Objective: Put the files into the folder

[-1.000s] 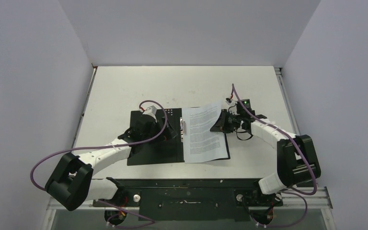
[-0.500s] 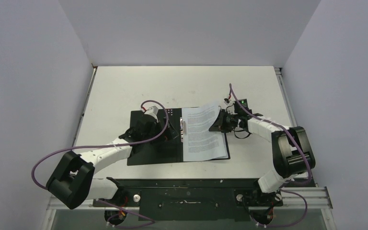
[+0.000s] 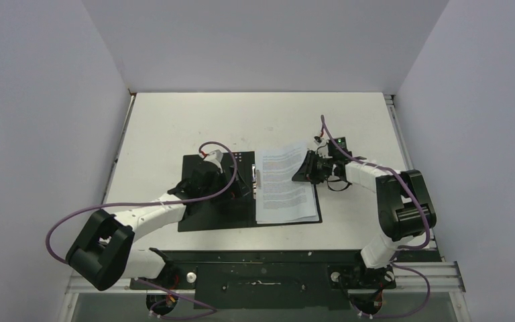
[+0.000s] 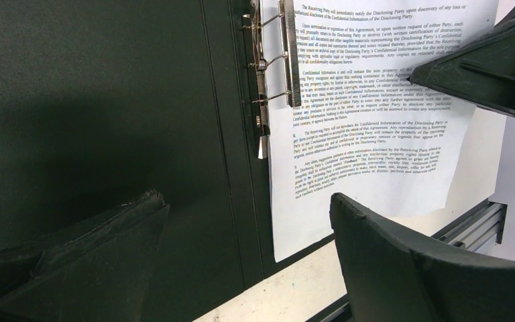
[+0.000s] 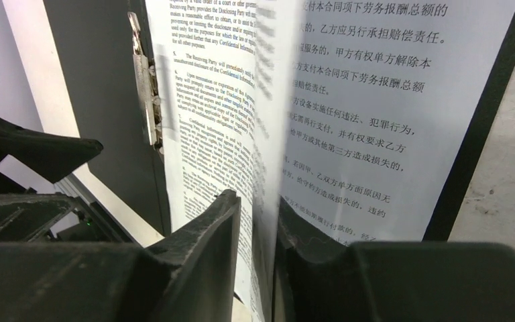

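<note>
The folder (image 3: 204,213) lies open on the table, black inside up, with its metal spine clip (image 3: 255,180) in the middle. The files (image 3: 281,198) lie on its right half. My right gripper (image 3: 306,172) is slightly open around the right edge of the top sheet (image 5: 208,121), holding it raised off a lower sheet of Chinese text (image 5: 375,100). In the right wrist view the sheet runs between the fingers (image 5: 258,204). My left gripper (image 3: 237,186) is open and empty, low over the folder's left half beside the clip (image 4: 268,74). In its own view (image 4: 251,268) it spans the spine (image 4: 241,168).
The white table (image 3: 174,127) extends behind and beside the folder. Grey walls close in the left, back and right. A metal rail (image 3: 392,111) runs along the table's right edge. The black mounting frame (image 3: 261,268) sits at the near edge.
My right gripper has lowered the raised sheet edge so it lies flatter over the folder, and the right elbow has swung in. My left gripper has edged slightly toward the spine.
</note>
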Action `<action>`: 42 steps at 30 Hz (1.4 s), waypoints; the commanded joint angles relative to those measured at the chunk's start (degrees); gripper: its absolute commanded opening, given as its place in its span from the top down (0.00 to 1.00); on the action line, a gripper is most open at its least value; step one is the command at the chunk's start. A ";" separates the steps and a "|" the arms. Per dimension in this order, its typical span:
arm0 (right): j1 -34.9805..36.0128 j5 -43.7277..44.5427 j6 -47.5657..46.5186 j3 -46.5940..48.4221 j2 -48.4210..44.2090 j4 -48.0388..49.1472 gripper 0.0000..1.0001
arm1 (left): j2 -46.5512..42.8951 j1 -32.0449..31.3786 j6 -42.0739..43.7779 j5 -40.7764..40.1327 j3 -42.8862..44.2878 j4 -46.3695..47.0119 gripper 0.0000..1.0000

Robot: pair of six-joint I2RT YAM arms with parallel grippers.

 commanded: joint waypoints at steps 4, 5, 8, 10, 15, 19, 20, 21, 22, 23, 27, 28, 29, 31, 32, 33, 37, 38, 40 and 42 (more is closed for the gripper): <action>-0.19 -0.22 -2.38 2.24 -0.10 1.21 0.75 | 0.39 -0.41 1.35 0.51 1.04 1.99 0.09; -0.15 -0.22 -2.55 2.33 -0.12 1.11 0.76 | 0.44 -0.49 1.35 0.48 1.04 1.95 0.09; 0.00 -0.18 -2.80 2.64 0.08 0.76 0.76 | 0.50 -0.65 1.26 0.51 1.12 1.99 0.09; 0.31 0.54 -3.27 3.13 0.29 -0.06 0.72 | 0.58 -0.84 1.18 0.48 1.17 2.00 0.09; 0.78 4.34 -4.44 3.81 -0.72 -2.25 0.52 | 0.54 -1.19 1.15 0.28 1.14 1.90 0.09; 0.83 8.25 -5.58 4.26 -2.15 -4.94 0.46 | 0.35 -1.20 1.21 -0.22 1.09 1.69 0.09; 0.83 9.47 -5.80 4.41 -2.60 -5.68 0.44 | 0.24 -1.20 1.24 -0.29 1.05 1.54 0.09; 0.83 11.00 -5.99 4.50 -3.04 -6.41 0.42 | 0.17 -1.20 1.28 -0.45 0.98 1.43 0.09; 0.84 12.37 -6.19 4.55 -3.57 -6.92 0.41 | 0.03 -1.20 1.34 -0.43 0.91 1.44 0.09; 0.83 13.59 -6.39 4.55 -4.09 -7.45 0.39 | -0.11 -1.20 1.31 -0.57 0.95 1.34 0.09; 0.89 18.92 -7.18 4.68 -6.26 -9.50 0.35 | -0.46 -1.22 1.35 -0.65 0.94 1.10 0.09; 0.90 20.38 -7.39 4.77 -6.78 -10.06 0.34 | -0.57 -1.27 1.35 -0.72 0.94 1.00 0.09; 0.91 21.94 -7.48 4.85 -7.43 -10.67 0.34 | -0.72 -1.28 1.31 -0.77 0.95 0.86 0.09; 1.07 24.42 -7.62 5.10 -8.71 -11.57 0.32 | -1.13 -1.29 1.35 -1.03 0.95 0.47 0.09; 1.25 25.32 -7.75 5.31 -9.39 -12.02 0.32 | -1.47 -1.29 1.35 -1.24 1.03 0.16 0.09; 1.52 26.33 -7.77 5.60 -10.03 -12.64 0.32 | -1.86 -1.29 1.35 -1.48 1.11 -0.31 0.09; 4.47 30.72 -7.58 7.48 -13.77 -14.87 0.31 | -4.65 -1.29 1.35 -3.01 1.46 -2.73 0.09; 5.52 31.56 -7.26 8.02 -14.55 -15.22 0.31 | -5.65 -1.29 1.31 -3.56 1.55 -3.41 0.09; 7.63 32.72 -6.55 9.04 -15.72 -15.63 0.31 | -7.88 -1.29 1.10 -4.39 1.80 -5.93 0.09; 9.91 33.61 -5.65 10.13 -16.25 -15.88 0.31 | -10.39 -1.29 1.09 -5.41 2.15 -7.83 0.09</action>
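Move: The right hand has the bent-up right edge of the top page between its barely open fingers; the middle of the folder's right half lies about 4 cm back, 3 cm to the left and 4 cm below. The binder clip is about 14 cm to the left and 1 cm back, and the folder's right edge some 8 cm to the right and 2 cm back. From the left hand, that half's middle is about 17 cm to the right, level ahead, 5 cm below. Rightward at first, by about 5 cm and sinking slightly, the right hand opens its fingers well apart and lets go of the page edge. It then lifts clear to about 4.5 cm above its start, easing back left a little, while the wrist turns some 30 degrees so that the fingers point more steeply down and less to the left. ##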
